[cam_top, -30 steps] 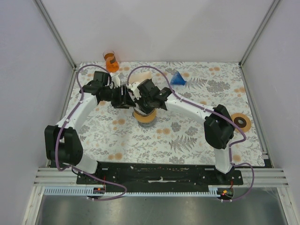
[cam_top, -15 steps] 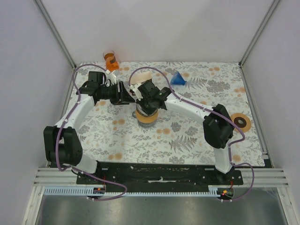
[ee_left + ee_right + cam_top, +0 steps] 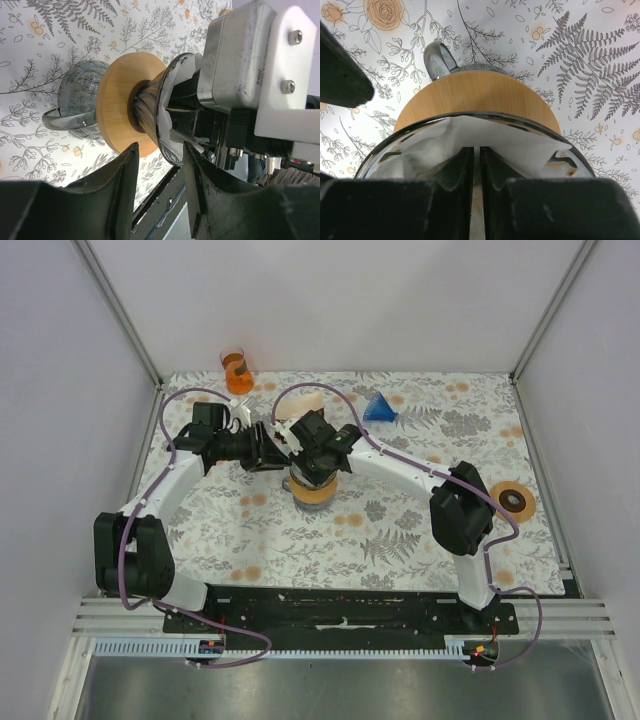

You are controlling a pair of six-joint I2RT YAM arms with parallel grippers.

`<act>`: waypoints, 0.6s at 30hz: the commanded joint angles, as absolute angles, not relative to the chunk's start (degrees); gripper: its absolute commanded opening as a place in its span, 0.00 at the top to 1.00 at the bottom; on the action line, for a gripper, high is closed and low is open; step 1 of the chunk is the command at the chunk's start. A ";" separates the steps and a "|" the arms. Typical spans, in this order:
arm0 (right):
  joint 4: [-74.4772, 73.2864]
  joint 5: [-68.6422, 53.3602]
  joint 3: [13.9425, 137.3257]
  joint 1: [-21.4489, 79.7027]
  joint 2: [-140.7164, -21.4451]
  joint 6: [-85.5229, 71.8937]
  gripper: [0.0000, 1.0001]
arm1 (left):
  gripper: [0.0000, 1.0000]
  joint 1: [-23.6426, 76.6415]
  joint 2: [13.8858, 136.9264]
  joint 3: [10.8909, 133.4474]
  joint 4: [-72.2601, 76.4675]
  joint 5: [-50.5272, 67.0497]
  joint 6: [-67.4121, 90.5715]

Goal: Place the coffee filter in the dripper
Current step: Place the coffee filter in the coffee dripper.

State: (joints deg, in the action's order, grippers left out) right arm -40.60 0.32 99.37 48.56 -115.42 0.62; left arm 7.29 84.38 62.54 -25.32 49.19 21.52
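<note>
The dripper (image 3: 161, 117) is a glass cone with a round wooden collar (image 3: 475, 95), standing on a glass server (image 3: 75, 100) mid-table (image 3: 311, 487). The white coffee filter (image 3: 500, 135) sits inside the cone, crumpled against the far wall. My right gripper (image 3: 476, 149) reaches down into the cone, its fingers almost together, with the paper gathered at their tips. From the left side, my left gripper (image 3: 161, 152) stands open with one finger on each side of the dripper's glass rim, a gap showing either side. In the top view both grippers (image 3: 283, 452) meet over the dripper.
An orange cup (image 3: 237, 370) stands at the back left, with a blue cone (image 3: 380, 408) at the back middle and a pale beige object (image 3: 300, 402) just behind the arms. A tape roll (image 3: 514, 500) lies at the right edge. The server's handle (image 3: 437, 62) points away from the right wrist.
My left gripper's jaws have narrowed around the dripper's rim and its arm has shifted a little. The right gripper stays over the dripper, still nearly shut.
</note>
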 commanded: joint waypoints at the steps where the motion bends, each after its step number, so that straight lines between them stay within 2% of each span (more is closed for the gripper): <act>1: -42.19 0.26 101.60 49.22 -116.80 0.09 0.83 | 0.54 8.26 82.97 61.09 -20.13 50.80 25.83; 6: -42.27 0.35 102.13 49.66 -116.90 0.09 0.83 | 0.55 9.93 83.84 61.17 -19.78 49.40 25.49; 10: -42.19 0.88 101.87 49.75 -116.11 0.09 0.82 | 0.73 9.93 83.94 60.82 -19.95 48.26 24.87; 18: -41.75 2.11 102.83 49.75 -114.79 0.70 0.82 | 0.92 10.11 83.15 60.64 -20.47 46.32 23.38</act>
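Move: The left hand is at the left side of the dripper's mouth, the filter's edge on the rim about 2 cm to its right and 1 cm below. The dripper's middle lies about 1 cm ahead, 5 cm right and 5 cm below, with the carafe 9 cm beneath that; the coffee bag is some 13 cm ahead, 3 cm right and 14 cm below the left hand. From the right hand, that filter edge is roughly 4 cm left, 1 cm back and 3 cm higher. The left hand eases about 1 cm to its right, in towards the dripper's rim, then sinks roughly 1 cm while its fingers close from about half open to nearly shut, pinching at the filter's edge on the rim with the fingertips. The right hand stays in place, its nearly shut fingertips still down inside the filter's mouth. ##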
